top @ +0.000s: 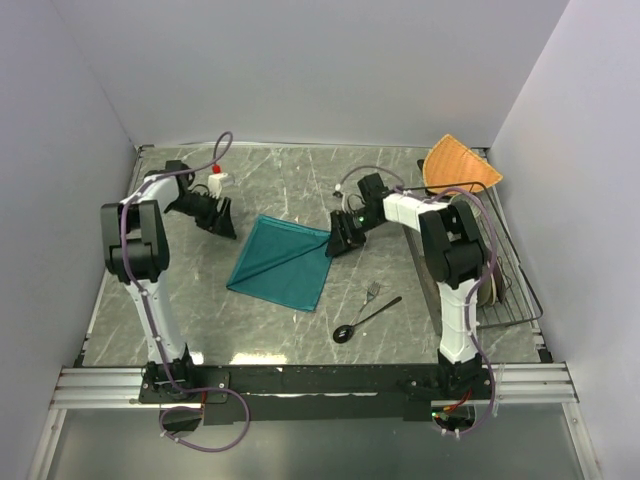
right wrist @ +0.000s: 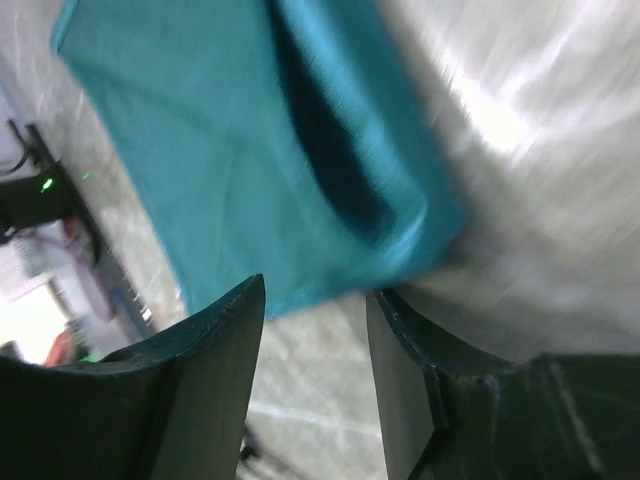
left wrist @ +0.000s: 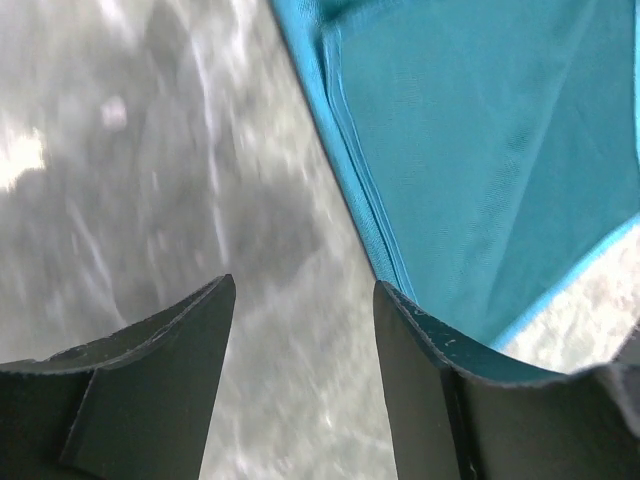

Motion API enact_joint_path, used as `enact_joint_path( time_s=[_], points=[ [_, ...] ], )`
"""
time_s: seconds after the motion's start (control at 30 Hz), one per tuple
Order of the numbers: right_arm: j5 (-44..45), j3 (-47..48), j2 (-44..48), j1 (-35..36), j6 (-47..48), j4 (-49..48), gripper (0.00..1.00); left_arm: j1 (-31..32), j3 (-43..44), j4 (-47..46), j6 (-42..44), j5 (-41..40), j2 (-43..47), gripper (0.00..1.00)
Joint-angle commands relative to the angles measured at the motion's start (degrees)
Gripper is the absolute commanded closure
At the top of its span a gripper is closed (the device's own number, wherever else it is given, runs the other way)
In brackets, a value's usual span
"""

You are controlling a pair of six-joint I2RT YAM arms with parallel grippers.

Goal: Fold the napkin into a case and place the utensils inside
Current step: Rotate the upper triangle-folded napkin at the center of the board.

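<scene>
The teal napkin [top: 280, 262] lies folded on the marble table, with a raised fold near its right corner [right wrist: 340, 170]. My left gripper [top: 222, 222] hovers just off the napkin's upper left edge, open, with only bare table between its fingers [left wrist: 305, 290]; the cloth's layered edge [left wrist: 480, 150] passes beside the right finger. My right gripper [top: 335, 240] is at the napkin's right corner, open, and the corner lies just beyond its fingertips [right wrist: 315, 290]. The silver fork [top: 373, 292] and the dark spoon [top: 365, 320] lie to the napkin's lower right.
An orange woven cloth [top: 460, 165] sits at the back right corner. A wire rack [top: 505, 280] with round dishes stands along the right wall behind the right arm. Walls enclose the table on three sides.
</scene>
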State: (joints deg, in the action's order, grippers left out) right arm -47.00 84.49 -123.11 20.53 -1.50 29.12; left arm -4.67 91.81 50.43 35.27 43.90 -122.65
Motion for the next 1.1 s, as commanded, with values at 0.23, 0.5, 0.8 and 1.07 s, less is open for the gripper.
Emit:
enact_joint_path(
  time_s=[0.23,0.5,0.8,1.07],
  points=[
    [-3.18,-13.12,10.43,6.19,-3.78,-0.74,0.42,-3.68,-7.70,3.09,-0.20,2.07,11.11,0.37],
    [-1.25,-0.04,12.63,1.27,4.75,11.83,0.38,-2.63,-18.59,3.62,-1.69,-2.30,18.14,0.38],
    [4.72,13.76,1.31,-0.14,-4.90,3.40,0.29,1.06,-19.83,3.70,-2.04,-6.81,15.87,0.44],
    [5.34,20.27,-6.26,0.12,-8.43,-1.61,0.19,2.03,-19.57,3.35,-2.92,-9.62,16.39,0.39]
  ],
)
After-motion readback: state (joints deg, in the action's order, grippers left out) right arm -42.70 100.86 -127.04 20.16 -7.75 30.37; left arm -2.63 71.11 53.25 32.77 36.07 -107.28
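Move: The napkin's near-left corner lies about 13 cm back from the left hand, 1 cm to its right and 3 cm lower; its far-left corner is some 6 cm ahead and 8 cm right. From the right hand, the napkin's far-right corner is roughly 6 cm ahead, 1 cm left and 3 cm below, while the fork lies about 12 cm back and 8 cm right. Left hand draws back about 11 cm towards the near-left corner; right hand backs, then rises forward, opening wider. ##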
